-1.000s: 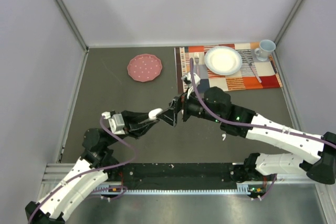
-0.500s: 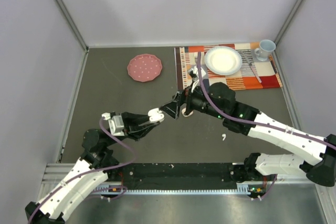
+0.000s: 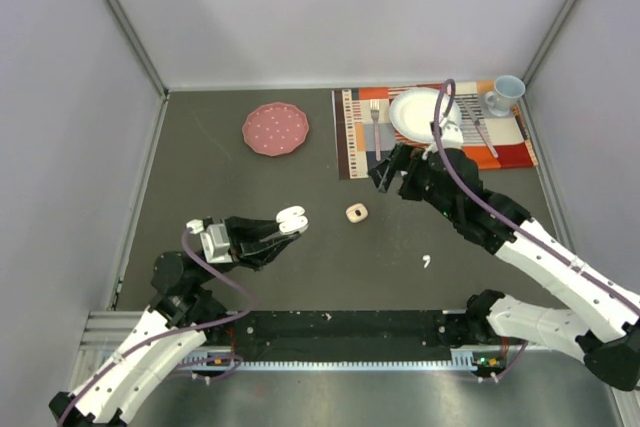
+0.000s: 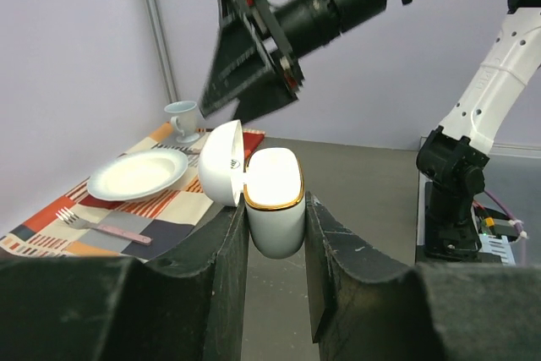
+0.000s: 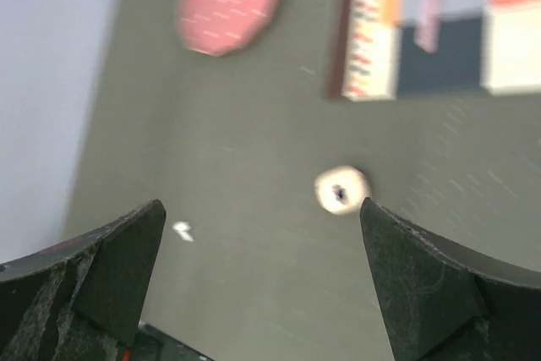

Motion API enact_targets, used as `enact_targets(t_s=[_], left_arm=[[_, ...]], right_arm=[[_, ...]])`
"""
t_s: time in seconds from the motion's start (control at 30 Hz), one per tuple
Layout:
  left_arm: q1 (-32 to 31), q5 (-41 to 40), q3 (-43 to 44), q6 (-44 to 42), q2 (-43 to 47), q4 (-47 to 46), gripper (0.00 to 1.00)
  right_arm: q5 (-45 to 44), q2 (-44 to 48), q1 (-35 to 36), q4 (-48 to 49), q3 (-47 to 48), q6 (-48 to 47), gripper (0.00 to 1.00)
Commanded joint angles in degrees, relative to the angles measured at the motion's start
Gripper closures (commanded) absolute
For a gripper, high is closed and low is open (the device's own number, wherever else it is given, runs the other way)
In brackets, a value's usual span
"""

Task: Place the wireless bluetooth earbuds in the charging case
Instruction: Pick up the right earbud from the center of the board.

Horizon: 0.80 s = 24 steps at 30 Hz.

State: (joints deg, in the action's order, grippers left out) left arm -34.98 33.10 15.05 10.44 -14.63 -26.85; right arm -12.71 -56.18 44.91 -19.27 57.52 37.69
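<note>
My left gripper (image 3: 283,233) is shut on a white charging case (image 3: 292,219) with a gold rim and holds it above the table. In the left wrist view the case (image 4: 275,183) stands upright between my fingers (image 4: 211,251), its lid (image 4: 221,162) swung open to the left; its inside is washed out. One tiny white earbud (image 3: 427,261) lies on the table to the right. Another white earbud shows on the table in the right wrist view, on the left. My right gripper (image 3: 385,169) is open and empty, up by the placemat.
A small cream round object (image 3: 355,213) with a dark hole lies on the table between the grippers, also in the right wrist view (image 5: 341,189). A pink plate (image 3: 275,129) sits at the back left. A patterned placemat (image 3: 450,155) holds a white plate (image 3: 425,114), cutlery and a mug (image 3: 505,94).
My right gripper has pulled back from the case toward the placemat, with jaws open. The cream round object now lies uncovered on the table. My left gripper still holds the case.
</note>
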Motion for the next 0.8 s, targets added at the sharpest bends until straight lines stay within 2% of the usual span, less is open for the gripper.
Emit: enact_targets(t_s=[0.0, 0.2, 0.3, 0.4, 0.57, 0.77], left_arm=[[-0.18, -0.67, 0.6, -0.86, 0.92, 1.01, 1.0], [-0.18, -1.11, 0.33, -1.3, 0.57, 0.93, 1.0], [-0.17, -0.5, 0.59, -1.56, 0.04, 1.19, 1.0], [-0.17, -0.41, 0.95, -1.56, -0.05, 1.98, 1.0], [-0.17, -1.46, 0.86, -1.12, -0.04, 0.92, 1.0], [-0.17, -0.67, 1.03, -0.68, -0.75, 2.76, 1.0]], right_arm=[[-7.42, 3.18, -5.0, -16.32, -6.26, 9.93, 0.01], [-8.03, 5.21, -6.32, -20.01, -14.97, 11.7, 0.01], [-11.63, 4.68, -6.41, -21.69, -18.75, 14.86, 0.02], [-14.0, 4.24, -6.5, -21.6, -22.0, 18.55, 0.13], [-17.34, 0.21, -6.67, -21.34, -23.94, 20.66, 0.17], [-16.21, -7.0, -6.59, -20.81, -23.94, 21.11, 0.3]])
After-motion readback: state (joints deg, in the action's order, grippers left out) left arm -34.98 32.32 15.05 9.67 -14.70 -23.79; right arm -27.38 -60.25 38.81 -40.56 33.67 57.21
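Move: The right earbud lies on the bare board about 28 cm below the empty right hand, some 15 cm to its right and 7 cm back towards the base. Nearest on the board is the beige case, about 9 cm ahead of the right hand, 2 cm left and 27 cm below. The white case in the left fingers is roughly 17 cm left, 11 cm back and level. From the left hand, the earbud is about 31 cm right, 7 cm ahead and 30 cm down. The right hand swoops down some 24 cm and about 14 cm to the right, drawing back 6 cm as well, away from the beige case and the held white case to just over the right earbud, fast at first and slowing towards the end. On the way the wrist swings the fingers from pointing ahead-left to steeply down with a forward lean, turning clockwise about 30 degrees, and the wide-open fingers narrow to about three quarters, still clear of the earbud. ##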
